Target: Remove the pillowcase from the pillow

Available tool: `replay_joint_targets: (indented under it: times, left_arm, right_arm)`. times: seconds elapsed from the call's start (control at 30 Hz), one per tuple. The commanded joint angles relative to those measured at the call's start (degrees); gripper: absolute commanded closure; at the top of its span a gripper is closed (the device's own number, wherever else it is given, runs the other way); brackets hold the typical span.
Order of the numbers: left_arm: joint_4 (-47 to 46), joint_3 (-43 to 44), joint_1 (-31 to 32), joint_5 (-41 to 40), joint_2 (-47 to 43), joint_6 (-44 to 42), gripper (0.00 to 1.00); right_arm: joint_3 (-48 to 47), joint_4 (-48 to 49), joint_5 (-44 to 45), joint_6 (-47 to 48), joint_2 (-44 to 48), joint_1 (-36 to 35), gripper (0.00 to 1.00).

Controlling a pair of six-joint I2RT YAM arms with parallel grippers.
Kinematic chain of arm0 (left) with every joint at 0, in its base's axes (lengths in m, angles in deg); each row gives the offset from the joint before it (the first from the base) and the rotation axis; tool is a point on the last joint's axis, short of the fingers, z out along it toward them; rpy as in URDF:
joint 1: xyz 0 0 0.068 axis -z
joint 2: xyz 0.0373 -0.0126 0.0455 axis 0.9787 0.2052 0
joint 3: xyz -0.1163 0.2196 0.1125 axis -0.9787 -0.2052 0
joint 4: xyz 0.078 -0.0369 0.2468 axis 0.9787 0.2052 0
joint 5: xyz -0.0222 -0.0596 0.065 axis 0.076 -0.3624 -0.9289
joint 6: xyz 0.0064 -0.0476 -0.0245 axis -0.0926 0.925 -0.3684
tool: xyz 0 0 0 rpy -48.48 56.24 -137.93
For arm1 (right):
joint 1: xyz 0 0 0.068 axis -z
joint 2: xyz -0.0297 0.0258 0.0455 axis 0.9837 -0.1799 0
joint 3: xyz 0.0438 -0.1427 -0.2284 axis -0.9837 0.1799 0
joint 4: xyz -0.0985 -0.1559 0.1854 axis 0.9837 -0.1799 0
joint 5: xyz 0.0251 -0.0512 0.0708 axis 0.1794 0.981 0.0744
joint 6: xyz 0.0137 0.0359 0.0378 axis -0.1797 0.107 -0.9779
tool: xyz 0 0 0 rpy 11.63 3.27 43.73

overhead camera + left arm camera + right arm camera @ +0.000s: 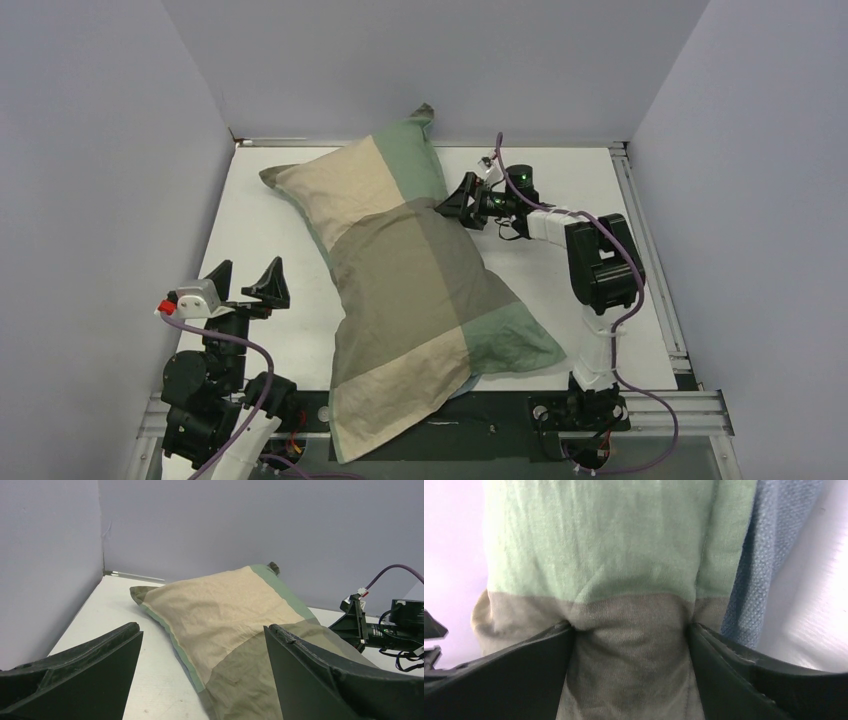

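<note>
The pillowcase (420, 270), in beige, olive and sage-green blocks, lies diagonally across the table, stuffed full. Its near end hangs over the front edge. The pillow is hidden inside it. My right gripper (449, 206) is at the pillowcase's right side near the far end. In the right wrist view its jaws (630, 627) stand wide with olive cloth (624, 650) bulging between them, and a grey-blue face (754, 570) shows at the right. My left gripper (248, 272) is open, apart from the cloth at the left. The left wrist view looks over the pillowcase (225, 610) between the left gripper's (202, 630) spread fingers.
The white table (270, 210) is walled in grey at the back and both sides. A metal rail (650, 260) runs along the right edge and another along the front (680, 405). The right arm's purple cable (640, 300) loops beside its base.
</note>
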Motion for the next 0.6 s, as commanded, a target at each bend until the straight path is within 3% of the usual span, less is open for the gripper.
replay_joint_targets:
  times: [0.0,0.1,0.2,0.57]
  left_arm:
    - [-1.70,0.81,0.25,0.91,0.86,0.01,0.04]
    - [-1.67,0.81,0.29,0.91,0.85,0.01,0.04]
    - [-1.64,0.81,0.30,0.91,0.76,0.01,0.04]
    - [-2.02,-0.06,0.64,-3.50,-0.58,0.48,0.04]
  right_arm:
    - [0.78,12.47,-5.58,-3.87,-1.73,-2.14,0.33]
    - [1.13,12.91,-5.83,-3.91,-1.42,-1.99,0.67]
    - [1.14,12.14,-5.82,-3.17,0.83,-1.68,0.93]
    - [-7.40,-13.15,4.11,11.46,14.18,0.74,0.95]
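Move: At the far-right edge of the pillowcase, the right hand already has its open fingers around the spot to pinch, just below the green-brown seam and some 1 cm farther left. Bare blue pillow cloth shows about 4 cm below the hand and 2 cm ahead; the case's far tip lies roughly 19 cm ahead and 4 cm left. From the left hand, the pinch spot is about 22 cm ahead, 32 cm right and 21 cm below. Closing from nearly wide open, the right fingers pinch a fold of the brown pillowcase cloth by the green seam while the hand pushes about 1.5 cm left into the pillow. Keeping the fold, the hand then rises some 2 cm and eases about 1 cm back to the right. ##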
